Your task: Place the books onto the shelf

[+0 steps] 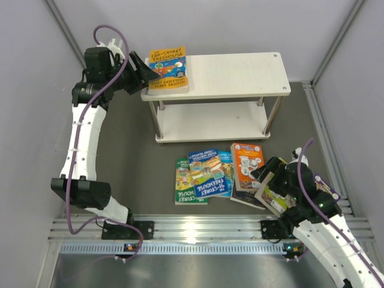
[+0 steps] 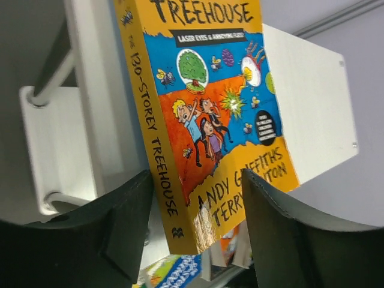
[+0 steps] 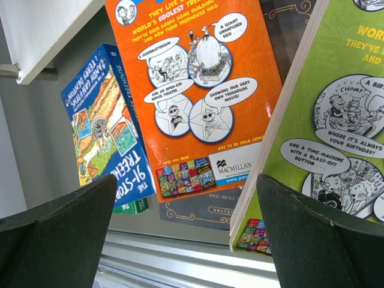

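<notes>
A yellow-orange book (image 1: 168,69) lies flat on the left end of the shelf's (image 1: 240,75) top board. My left gripper (image 1: 143,73) is at that book's left edge, its jaws open on either side of the book (image 2: 204,114) with a gap at the spine side. Several more books lie on the mat in front of the shelf: a green one (image 1: 185,186), a blue one (image 1: 207,174), an orange one (image 1: 247,163). My right gripper (image 1: 270,175) hovers open over the orange back cover (image 3: 198,90), a dark brown book (image 3: 198,210) and a lime book (image 3: 336,132).
The shelf's lower board (image 1: 210,123) carries nothing. An aluminium rail (image 1: 198,225) runs along the near edge, just in front of the books. Grey walls close in on the left and right.
</notes>
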You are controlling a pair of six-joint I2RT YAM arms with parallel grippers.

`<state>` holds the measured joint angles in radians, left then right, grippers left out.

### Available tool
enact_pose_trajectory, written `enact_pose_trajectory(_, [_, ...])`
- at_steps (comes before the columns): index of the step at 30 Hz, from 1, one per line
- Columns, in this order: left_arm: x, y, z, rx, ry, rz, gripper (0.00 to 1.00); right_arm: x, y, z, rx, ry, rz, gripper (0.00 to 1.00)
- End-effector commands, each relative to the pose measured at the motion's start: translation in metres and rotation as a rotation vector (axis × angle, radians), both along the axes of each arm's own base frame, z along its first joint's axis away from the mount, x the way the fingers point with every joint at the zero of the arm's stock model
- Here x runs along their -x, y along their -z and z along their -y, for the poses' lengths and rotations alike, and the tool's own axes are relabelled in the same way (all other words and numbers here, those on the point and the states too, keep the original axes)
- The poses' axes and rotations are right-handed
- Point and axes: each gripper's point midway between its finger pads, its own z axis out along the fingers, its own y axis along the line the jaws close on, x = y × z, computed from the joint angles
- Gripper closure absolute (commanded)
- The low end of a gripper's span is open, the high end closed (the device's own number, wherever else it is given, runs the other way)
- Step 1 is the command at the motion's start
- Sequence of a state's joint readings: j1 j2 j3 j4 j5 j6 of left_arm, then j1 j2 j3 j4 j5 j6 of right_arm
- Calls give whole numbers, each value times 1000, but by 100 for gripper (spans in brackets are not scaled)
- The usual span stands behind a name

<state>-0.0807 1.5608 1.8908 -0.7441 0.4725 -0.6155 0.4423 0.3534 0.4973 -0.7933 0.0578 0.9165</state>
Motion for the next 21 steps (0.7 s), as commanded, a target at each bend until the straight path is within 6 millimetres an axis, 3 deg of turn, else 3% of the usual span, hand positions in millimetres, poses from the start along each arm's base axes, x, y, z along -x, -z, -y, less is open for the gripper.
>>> enact_pose_trajectory(1, [-1, 12, -20, -96, -60, -38, 31, 1, 2, 0, 19, -16, 5, 0])
enact_pose_trajectory(2, [-1, 11, -22, -104, -68, -36, 28, 1, 3, 1, 22, -15, 1, 0])
enact_pose_trajectory(3, [-1, 8, -23, -111, -71, -27, 15, 0, 3, 0, 22, -17, 1, 0])
enact_pose_trajectory(9, [0, -1, -40, -173, -150, 1, 2, -2, 3, -1, 30, -24, 3, 0])
enact_pose_trajectory(17, [26, -36, -76, -273, -314, 89, 1, -12, -7, -12, 30, -79, 17, 0])
enact_pose_trajectory(21, [40, -11, -77, -290, -307, 32, 1, -22, -13, -17, 104, -138, -11, 0])
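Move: The 130-Storey book, just loosed, lies on the shelf's upper board, its middle about 6 cm right of the left hand, 4 cm ahead and slightly lower; the board's own middle is some 24 cm right and 3 cm ahead. From the right hand, the green face-down book lies about 7 cm right, 2 cm back and 8 cm below, and the orange book about 7 cm ahead and 7 cm left, 9 cm down. Leftward, away from the 130-Storey book and off the shelf's end, the left hand withdraws some 6.5 cm, drawing back about 2 cm only at the very end. Meanwhile its fingers spread from two-thirds open to fully wide and the wrist turns counter-clockwise about 15 degrees, its left side rising as much. The right hand, still wide open, begins sinking slightly towards the orange and green books. ##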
